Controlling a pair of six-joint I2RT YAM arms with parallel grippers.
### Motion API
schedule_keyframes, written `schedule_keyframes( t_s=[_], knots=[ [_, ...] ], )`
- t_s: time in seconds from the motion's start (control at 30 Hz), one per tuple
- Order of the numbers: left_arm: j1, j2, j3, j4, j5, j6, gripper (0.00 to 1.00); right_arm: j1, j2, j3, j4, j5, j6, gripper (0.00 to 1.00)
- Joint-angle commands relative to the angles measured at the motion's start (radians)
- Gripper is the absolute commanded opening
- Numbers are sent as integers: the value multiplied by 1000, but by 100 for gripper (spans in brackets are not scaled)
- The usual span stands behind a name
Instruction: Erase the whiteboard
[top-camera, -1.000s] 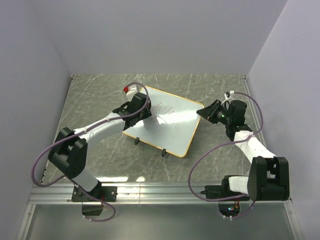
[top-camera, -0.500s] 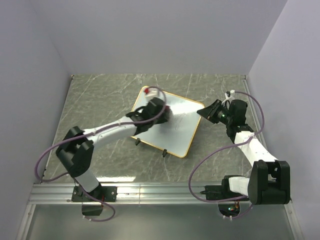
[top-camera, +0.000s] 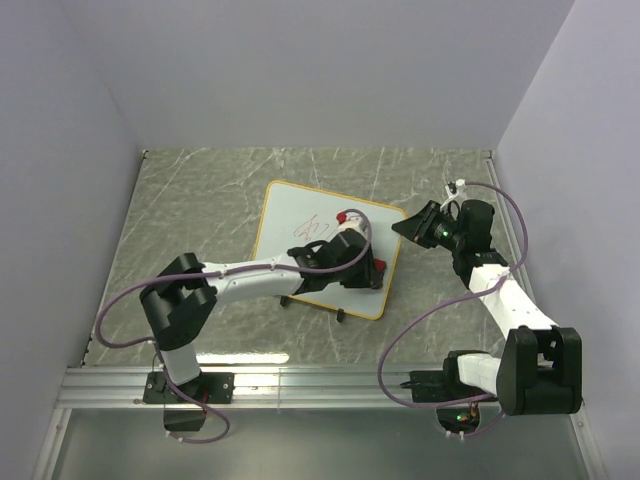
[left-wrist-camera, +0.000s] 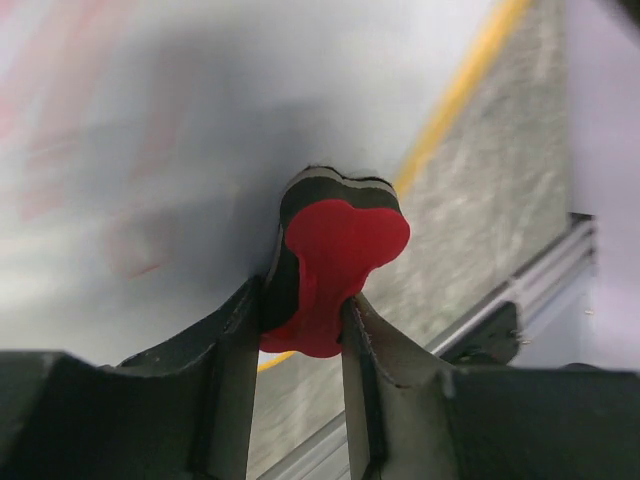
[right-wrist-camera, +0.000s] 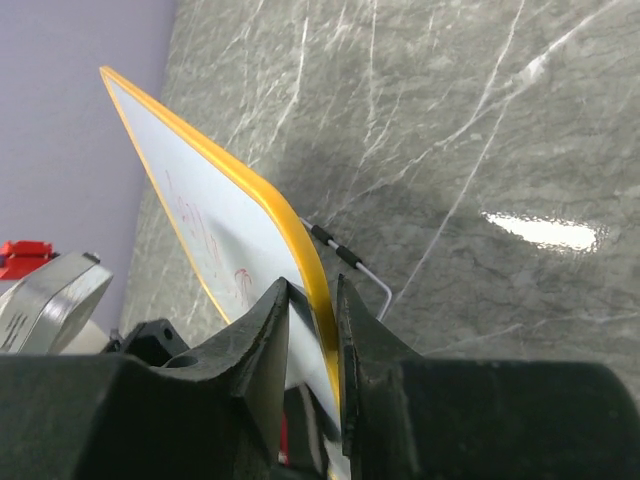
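The whiteboard (top-camera: 285, 205) lies tilted on the table, white with a yellow rim and red scribbles (top-camera: 312, 229) near its middle. My left gripper (top-camera: 372, 272) is over the board's near right corner, shut on the red and black eraser (top-camera: 378, 267). In the left wrist view the eraser (left-wrist-camera: 340, 245) is squeezed between the fingers of the left gripper (left-wrist-camera: 305, 315) and presses on the whiteboard (left-wrist-camera: 180, 130) beside its yellow rim (left-wrist-camera: 460, 90). My right gripper (top-camera: 405, 228) is shut on the board's right corner. In the right wrist view the right gripper (right-wrist-camera: 312, 300) pinches the whiteboard (right-wrist-camera: 215, 235) at its edge.
The table (top-camera: 190, 200) is grey marble-patterned, with plain walls on three sides. An aluminium rail (top-camera: 320, 380) runs along the near edge. The board's wire foot (right-wrist-camera: 362, 265) with black sleeves rests on the table under its raised edge; two black feet (top-camera: 342, 315) show at its near side.
My left arm has swept the eraser across the board from its far left corner to its near right corner. The board has turned slightly. The right gripper has kept its hold on the corner.
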Motion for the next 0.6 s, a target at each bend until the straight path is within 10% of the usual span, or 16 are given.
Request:
schedule_keyframes(
  t_s=[0.0,0.3,0.57],
  knots=[
    [98,-31,-102,-202,-138,4,0,8,-36,35,-38,24,11,0],
    [252,-149,-181,-451,-443,-40,0,6,-12,55,-35,11,12,0],
    [313,-123,-112,-363,-379,61,0,12,-8,58,-34,-2,4,0]
  ],
)
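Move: The left gripper holds the eraser near the whiteboard's right edge. The board's near left corner lies about 28 cm to its left, 3 cm nearer the base and some 7 cm lower. The board's middle is 12 cm left and 6 cm ahead, and the visible red scribble 16 cm left and 10 cm ahead, both slightly lower. From the right gripper, which pinches the board's far right corner, that near left corner is roughly 35 cm left, 15 cm back and 13 cm down. Sweep the left gripper, eraser still pinched, about 23 cm left across the near part of the whiteboard to its near left corner, bearing forward some 8 cm as you go and sinking 5 cm along the board's slope. Turn the hand roughly 30 degrees counter-clockwise while rolling its left side up. Keep the right gripper shut on the board's far right corner, almost still. ##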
